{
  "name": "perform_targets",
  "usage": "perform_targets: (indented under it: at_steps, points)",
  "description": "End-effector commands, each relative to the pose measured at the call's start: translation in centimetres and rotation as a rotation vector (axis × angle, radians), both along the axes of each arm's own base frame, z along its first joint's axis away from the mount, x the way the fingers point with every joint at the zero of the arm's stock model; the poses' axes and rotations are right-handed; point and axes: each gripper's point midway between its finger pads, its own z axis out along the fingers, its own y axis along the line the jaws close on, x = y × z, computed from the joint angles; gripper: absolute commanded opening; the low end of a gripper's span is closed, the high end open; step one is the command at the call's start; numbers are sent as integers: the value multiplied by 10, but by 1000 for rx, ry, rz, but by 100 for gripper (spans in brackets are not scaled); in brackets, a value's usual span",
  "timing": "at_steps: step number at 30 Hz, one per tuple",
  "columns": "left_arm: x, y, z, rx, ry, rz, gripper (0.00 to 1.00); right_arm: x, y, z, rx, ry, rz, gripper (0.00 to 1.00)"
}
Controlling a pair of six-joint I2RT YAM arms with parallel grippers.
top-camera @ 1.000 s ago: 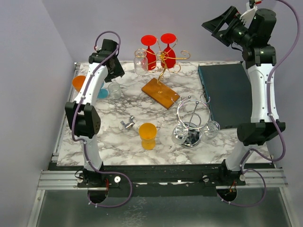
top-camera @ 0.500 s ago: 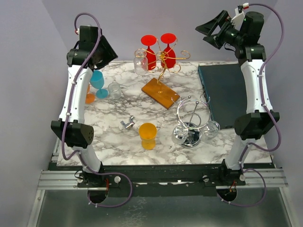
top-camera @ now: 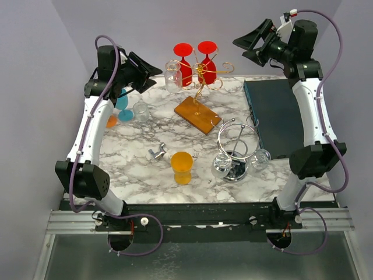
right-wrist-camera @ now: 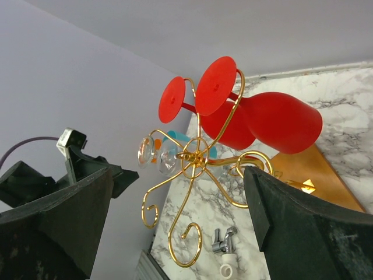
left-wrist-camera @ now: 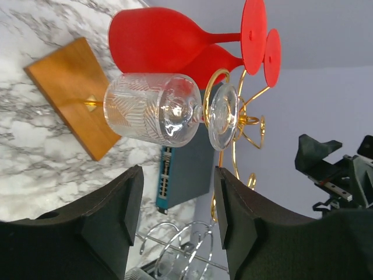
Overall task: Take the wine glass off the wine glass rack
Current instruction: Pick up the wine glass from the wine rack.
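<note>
A gold wire wine glass rack (top-camera: 205, 73) on a wooden base (top-camera: 197, 114) stands at the back of the marble table. Three glasses hang from it upside down: a clear cut wine glass (top-camera: 172, 76) on the left and two red ones (top-camera: 185, 64). My left gripper (top-camera: 152, 67) is open, raised just left of the clear glass and apart from it. In the left wrist view the clear glass (left-wrist-camera: 152, 108) lies beyond the open left gripper (left-wrist-camera: 175, 204). My right gripper (top-camera: 245, 48) is open, high to the right of the rack (right-wrist-camera: 198, 157), with nothing held.
On the left stand a blue glass (top-camera: 120, 99), an orange glass (top-camera: 111, 121) and a small clear tumbler (top-camera: 140, 111). A yellow cup (top-camera: 182, 167) and a metal fitting (top-camera: 156, 153) sit in the middle. A silver wire rack (top-camera: 236, 147) and a dark teal box (top-camera: 278, 116) are on the right.
My left arm has risen from the table and swung its gripper right, toward the clear glass. The right gripper has moved left, nearer the rack. The glasses have not moved.
</note>
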Motion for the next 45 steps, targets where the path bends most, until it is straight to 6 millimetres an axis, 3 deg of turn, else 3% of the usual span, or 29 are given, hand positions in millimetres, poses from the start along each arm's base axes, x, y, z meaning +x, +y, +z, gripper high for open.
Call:
perform_targets:
  at_steps: [1,6,11,22,45]
  points:
    - [-1,-24,29,-207,-77,-71,56,-16,5,26,16,-72,12,100]
    - [1,-35,25,-247,-78,-98,54,-21,7,27,17,-76,13,100]
    - [6,-36,27,-265,-96,-99,52,-24,7,28,18,-80,10,100]
    - [23,-40,13,-276,-65,-101,45,-30,4,36,8,-99,-10,100]
    - [39,-50,12,-300,-59,-123,30,-31,-1,36,-5,-105,-42,100]
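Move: The clear wine glass hangs upside down with its middle about 6 cm ahead of my empty left hand, 7 cm to the right and 7 cm lower, so its foot is about level with my fingers. The nearer red glass is about 12 cm ahead, 10 right and 6 lower; the gold rack's hub is some 4 ahead and 16 right, at finger height. From my right hand the clear glass lies about 25 cm left, 3 back and 12 down. I slide my left hand right and then forward, about 4 cm each way, with small rises and dips that even out, up to the clear glass's foot. I roll it some 15 degrees, left side down, and narrow the open fingers until they straddle the foot's near rim, one above and one below. My empty right hand, wide open, eases back and up a couple of centimetres. ##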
